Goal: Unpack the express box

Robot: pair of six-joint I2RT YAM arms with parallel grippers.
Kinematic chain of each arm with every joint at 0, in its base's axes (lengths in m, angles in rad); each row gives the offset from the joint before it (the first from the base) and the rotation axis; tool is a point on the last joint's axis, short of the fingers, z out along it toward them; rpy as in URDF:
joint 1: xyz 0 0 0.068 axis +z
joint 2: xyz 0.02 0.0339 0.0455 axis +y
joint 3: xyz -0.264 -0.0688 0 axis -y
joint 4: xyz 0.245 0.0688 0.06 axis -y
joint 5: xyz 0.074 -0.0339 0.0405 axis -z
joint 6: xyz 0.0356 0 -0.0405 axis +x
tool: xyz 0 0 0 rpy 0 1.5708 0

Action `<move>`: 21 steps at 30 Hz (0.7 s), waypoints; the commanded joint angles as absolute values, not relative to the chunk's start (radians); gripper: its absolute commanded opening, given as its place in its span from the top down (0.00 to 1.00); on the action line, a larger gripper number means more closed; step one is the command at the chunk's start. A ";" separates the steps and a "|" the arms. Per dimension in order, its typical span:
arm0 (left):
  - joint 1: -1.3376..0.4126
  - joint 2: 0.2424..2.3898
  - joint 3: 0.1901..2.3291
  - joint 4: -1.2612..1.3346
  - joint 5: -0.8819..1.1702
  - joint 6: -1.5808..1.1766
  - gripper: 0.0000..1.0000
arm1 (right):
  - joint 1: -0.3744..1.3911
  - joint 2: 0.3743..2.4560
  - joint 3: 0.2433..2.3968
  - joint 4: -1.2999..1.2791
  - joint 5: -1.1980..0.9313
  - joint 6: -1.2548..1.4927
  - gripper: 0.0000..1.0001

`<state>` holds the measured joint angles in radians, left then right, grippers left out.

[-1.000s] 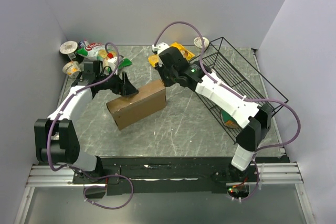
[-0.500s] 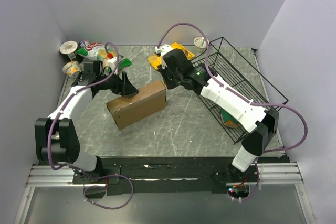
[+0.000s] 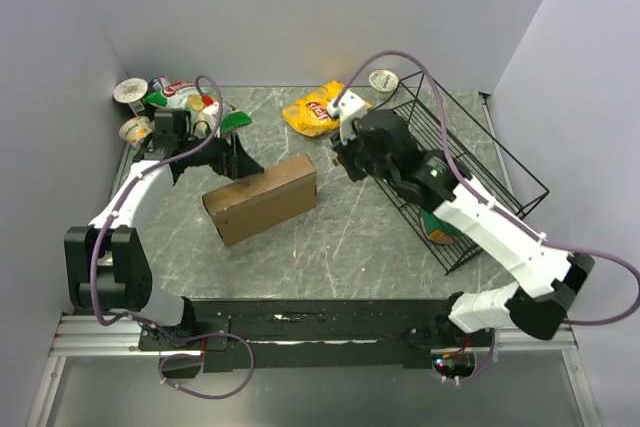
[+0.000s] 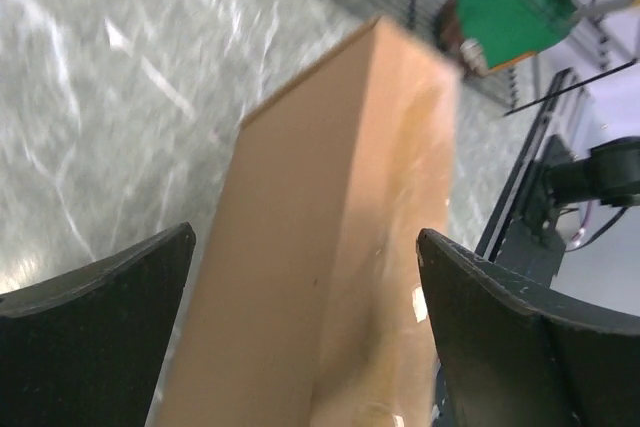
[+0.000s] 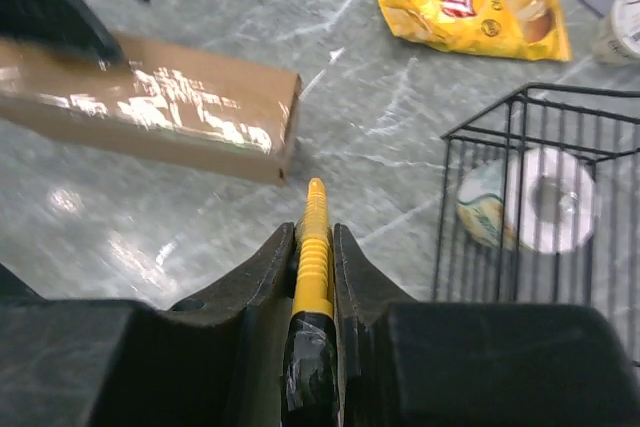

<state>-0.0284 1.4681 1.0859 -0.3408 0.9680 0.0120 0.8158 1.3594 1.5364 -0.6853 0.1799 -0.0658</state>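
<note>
The express box (image 3: pixel 262 197) is a shut brown cardboard box lying slantwise in the middle of the table. My left gripper (image 3: pixel 238 162) stands at its back left end. In the left wrist view the box (image 4: pixel 330 247) runs between the open left gripper (image 4: pixel 305 237), with a gap at each finger. My right gripper (image 3: pixel 345 152) hovers right of the box's far corner, beside the basket. It is shut on a yellow ribbed tool (image 5: pixel 313 242) with a black taped handle, whose tip points at the box's corner (image 5: pixel 285 112).
A black wire basket (image 3: pixel 470 162) lies on the right with a cup (image 5: pixel 530 202) and a green packet (image 3: pixel 438 230) inside. A yellow Lay's bag (image 3: pixel 315 112) and a cup (image 3: pixel 382 79) sit at the back. Cups and snack packets (image 3: pixel 175 97) crowd the back left corner.
My right arm has drawn back from the box toward the basket, still gripping the yellow tool. My left gripper's jaws have opened wider around the box's end.
</note>
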 commanded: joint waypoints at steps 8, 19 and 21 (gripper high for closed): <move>0.119 1.436 1.350 -0.563 0.844 0.190 0.04 | 0.824 1.341 1.264 -0.563 0.083 -0.172 1.00; 0.399 1.296 1.117 -0.833 0.618 0.378 0.06 | 0.836 1.431 1.357 -0.545 -0.060 -0.163 1.00; 0.423 1.266 1.094 -0.897 0.608 0.451 0.08 | 0.842 1.451 1.376 -0.545 -0.063 -0.152 1.00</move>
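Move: The box, standing on its long edge, has its middle about 3 cm right of the left hand, 5 cm back and 10 cm below. The green chip bag lies roughly 26 cm ahead of that hand and 11 cm to its left. From the right hand, the box's middle is some 19 cm left, 3 cm ahead and 21 cm down; the yellow chip bag is about 31 cm ahead and 4 cm left, and the white tub in the rack 22 cm ahead and 13 cm right. The box is left standing as the open left hand clears its top, rising about 9 cm and slightly forward, then swinging some 17 cm left and sinking below its starting height, the wrist turning counter-clockwise. The right hand, still gripping the yellow cutter, drops about 12 cm and a little back towards the box's right end, tipping slightly down, then eases up a touch and left. ##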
